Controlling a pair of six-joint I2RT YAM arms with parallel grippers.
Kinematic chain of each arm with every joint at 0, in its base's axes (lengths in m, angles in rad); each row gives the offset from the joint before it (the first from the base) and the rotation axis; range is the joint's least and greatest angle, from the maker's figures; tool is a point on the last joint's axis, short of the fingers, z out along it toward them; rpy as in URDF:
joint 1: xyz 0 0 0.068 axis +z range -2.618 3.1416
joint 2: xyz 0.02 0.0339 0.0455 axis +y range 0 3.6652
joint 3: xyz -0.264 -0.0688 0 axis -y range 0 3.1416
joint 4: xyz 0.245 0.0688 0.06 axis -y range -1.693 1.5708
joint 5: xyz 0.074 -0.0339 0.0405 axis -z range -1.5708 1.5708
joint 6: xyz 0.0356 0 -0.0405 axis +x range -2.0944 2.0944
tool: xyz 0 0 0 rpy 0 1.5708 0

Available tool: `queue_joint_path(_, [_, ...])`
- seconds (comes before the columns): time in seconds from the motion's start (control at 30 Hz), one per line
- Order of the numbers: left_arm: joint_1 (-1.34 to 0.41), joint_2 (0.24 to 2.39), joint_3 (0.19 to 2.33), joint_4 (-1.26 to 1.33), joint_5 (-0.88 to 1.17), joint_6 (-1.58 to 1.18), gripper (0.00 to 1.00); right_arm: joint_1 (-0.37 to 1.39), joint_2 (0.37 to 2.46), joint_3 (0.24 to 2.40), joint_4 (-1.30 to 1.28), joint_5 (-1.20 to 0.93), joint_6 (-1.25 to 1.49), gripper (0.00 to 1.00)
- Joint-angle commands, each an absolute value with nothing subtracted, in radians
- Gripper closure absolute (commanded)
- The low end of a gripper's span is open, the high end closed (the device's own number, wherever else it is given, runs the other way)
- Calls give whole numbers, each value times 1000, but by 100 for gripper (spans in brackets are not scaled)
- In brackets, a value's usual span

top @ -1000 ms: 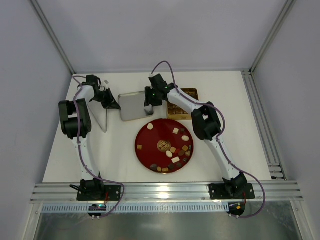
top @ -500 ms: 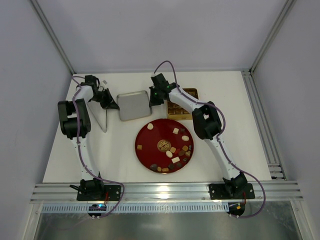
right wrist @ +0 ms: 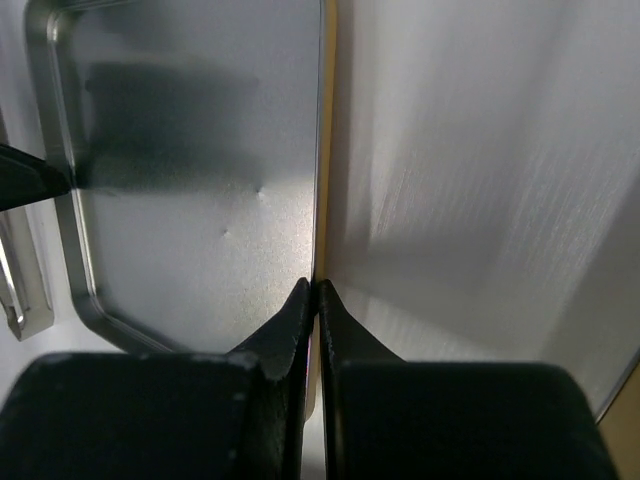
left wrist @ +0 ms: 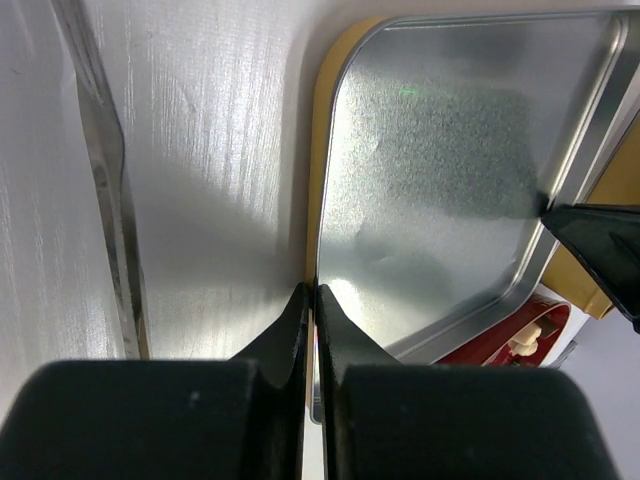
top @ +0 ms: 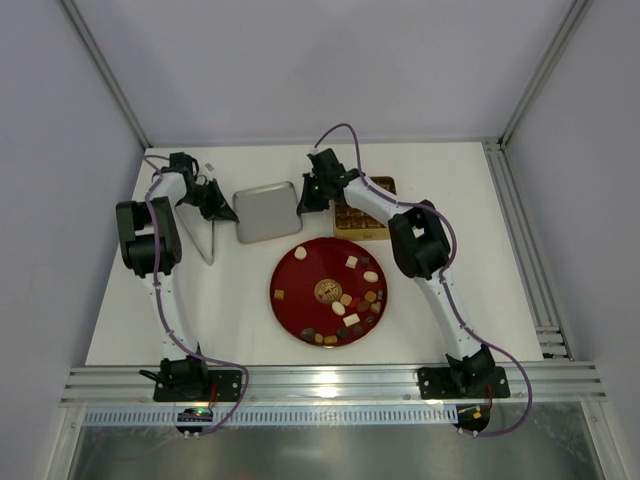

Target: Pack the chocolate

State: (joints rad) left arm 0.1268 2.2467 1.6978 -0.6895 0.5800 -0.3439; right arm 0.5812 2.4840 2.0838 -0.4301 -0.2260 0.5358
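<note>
The chocolate (top: 351,262) lies as many small brown and cream pieces on the round red plate (top: 293,300). A few pieces sit in the gold grid tin (top: 382,187) at the back. A square lid (top: 267,210), silver inside with a gold rim, is held between both grippers, left of the tin. My left gripper (top: 233,212) is shut on the lid's left edge (left wrist: 312,290). My right gripper (top: 303,203) is shut on the lid's right edge (right wrist: 313,285). The lid (left wrist: 450,180) fills the left wrist view and also shows in the right wrist view (right wrist: 200,180).
Metal tongs (top: 211,243) lie on the table left of the lid, and show in the left wrist view (left wrist: 110,200). The red plate stands just in front of the lid and tin. The right arm reaches over the tin.
The lid has shifted slightly left, away from the tin. The right wrist has moved a little to the right. The left gripper keeps its hold, and the right gripper has closed on the lid's edge.
</note>
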Motion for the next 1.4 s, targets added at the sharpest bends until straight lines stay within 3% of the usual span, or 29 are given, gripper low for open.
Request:
queue_joint_path(0.0, [118, 2246, 1709, -678, 646, -365, 100, 591, 2359, 2079, -310, -347, 595, 96])
queue_joint_path(0.43, [115, 2218, 1694, -649, 680, -391, 100, 575, 2264, 2004, -319, -324, 591, 96])
queue_joint_path(0.77, [112, 2201, 1683, -640, 666, -399, 70, 554, 2217, 1944, -307, -328, 606, 96])
queue_joint_path(1.07, [109, 2200, 1664, -631, 681, -403, 53, 523, 2197, 1896, -261, -370, 643, 96])
queue_joint_path(1.37, [97, 2175, 1592, -496, 801, -530, 54, 523, 2195, 1884, -235, -397, 670, 96])
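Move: The silver lid lies between the hands, its middle about 8 cm left of the right hand and 1 cm below. From the left hand it is 8 cm to the right, 1 cm ahead and 1 cm below, with the tongs some 9 cm left and 2 cm back. From the right hand the gold box is 16 cm to the right, level with it, and the red plate 7 cm right and 21 cm back, both slightly lower. Keeping its pinch on the lid's right rim, the right hand lifts that side some 6 cm, then drifts about 2 cm to the right, tilting its fingers about 10 degrees more level. The left hand, at first with shut fingertips against the left rim, opens to about half and works 3 cm to the right and slightly up, fingers straddling that rim. ##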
